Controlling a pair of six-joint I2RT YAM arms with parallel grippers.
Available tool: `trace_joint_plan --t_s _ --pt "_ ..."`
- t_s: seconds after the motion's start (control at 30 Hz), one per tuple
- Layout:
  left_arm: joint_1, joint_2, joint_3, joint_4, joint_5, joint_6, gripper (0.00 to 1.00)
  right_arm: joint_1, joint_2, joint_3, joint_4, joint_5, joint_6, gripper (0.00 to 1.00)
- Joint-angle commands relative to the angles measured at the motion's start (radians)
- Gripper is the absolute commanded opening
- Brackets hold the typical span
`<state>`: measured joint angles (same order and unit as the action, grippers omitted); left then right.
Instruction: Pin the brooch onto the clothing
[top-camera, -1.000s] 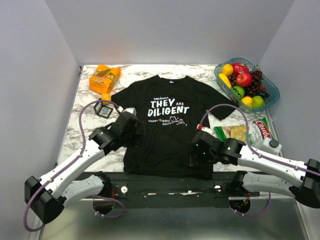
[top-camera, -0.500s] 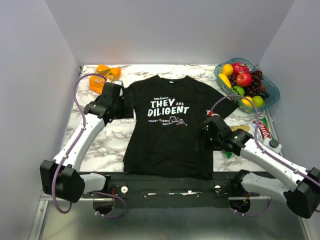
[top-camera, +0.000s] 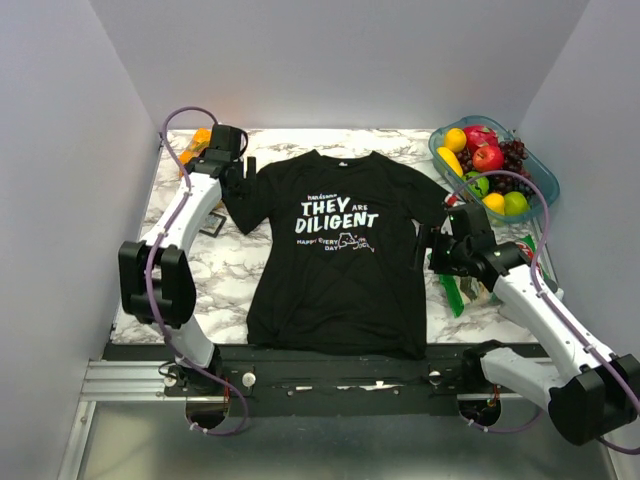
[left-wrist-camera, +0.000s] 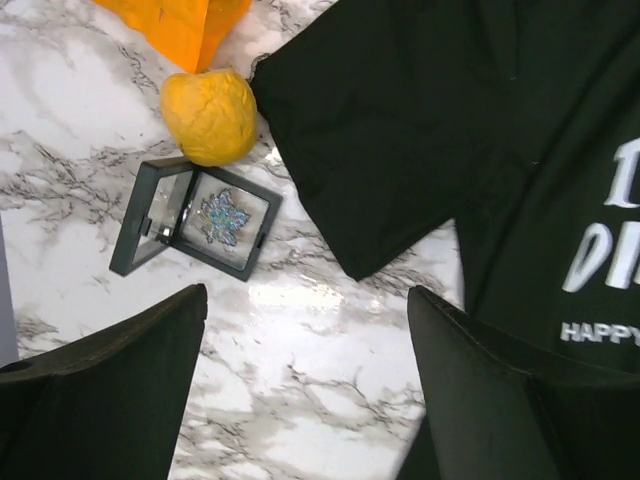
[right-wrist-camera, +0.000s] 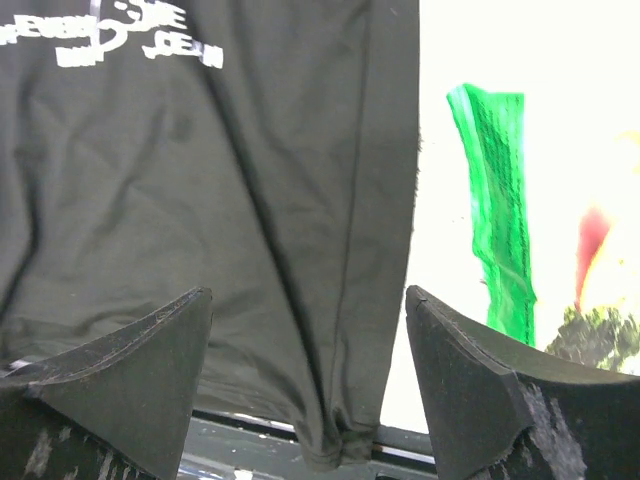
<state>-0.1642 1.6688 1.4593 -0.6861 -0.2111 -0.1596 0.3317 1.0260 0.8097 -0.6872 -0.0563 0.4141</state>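
Note:
The black T-shirt with white "THEY ARE DILIGENT" print lies flat mid-table. The brooch, a small leaf-shaped metallic ornament, lies inside an open black frame case on the marble, left of the shirt's sleeve. My left gripper hovers at the shirt's left sleeve, open and empty, in the left wrist view above bare marble nearer than the case. My right gripper is open and empty over the shirt's right edge; the right wrist view shows the hem below it.
An orange ball touches the case's far side, with an orange snack packet behind it. A fruit bowl stands back right. A green chips bag lies right of the shirt.
My left arm has swung from the shirt's left side out to the back left sleeve. My right gripper has moved right and back along the shirt's right edge. Both stay open.

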Motion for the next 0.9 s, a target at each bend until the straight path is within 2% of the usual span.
trace_joint_plan --t_s 0.0,0.23,0.5,0.63,0.87 --pt "0.029 0.078 0.019 0.002 -0.09 0.068 0.81 -0.01 0.011 0.045 0.021 -0.076 -0.044 0.85" --pt "0.061 0.153 0.009 0.037 -0.166 0.115 0.76 -0.01 -0.018 0.0 0.02 -0.088 -0.035 0.85" --pt "0.061 0.236 -0.005 0.072 -0.159 0.129 0.63 -0.011 -0.043 -0.035 0.021 -0.1 -0.011 0.85" --pt "0.061 0.246 -0.019 0.095 -0.157 0.13 0.61 -0.01 -0.03 -0.037 0.026 -0.106 -0.011 0.85" --pt "0.06 0.307 0.013 0.072 -0.238 0.115 0.52 -0.01 -0.032 -0.037 0.034 -0.122 -0.014 0.85"
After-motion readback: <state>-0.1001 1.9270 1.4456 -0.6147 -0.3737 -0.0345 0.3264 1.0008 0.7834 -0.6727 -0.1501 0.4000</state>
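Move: The brooch lies in its open black box about 8 cm to the left of my left hand, roughly level with it fore-and-aft and some 16 cm below. The raised lid stands about 4 cm left of the brooch; the yellow fruit sits some 6 cm farther out than the brooch, and the shirt's sleeve spreads about 10 cm to the brooch's right and 6 cm farther out. From my right hand the brooch is some 48 cm left and 17 cm ahead. I sink my left hand about 10 cm towards the brooch in its box, swinging some 6 cm left as I go, mostly in the first half of the descent. My fingers tip down more steeply and lean towards the left, and they narrow steadily from nearly wide open to about half, still touching nothing. ##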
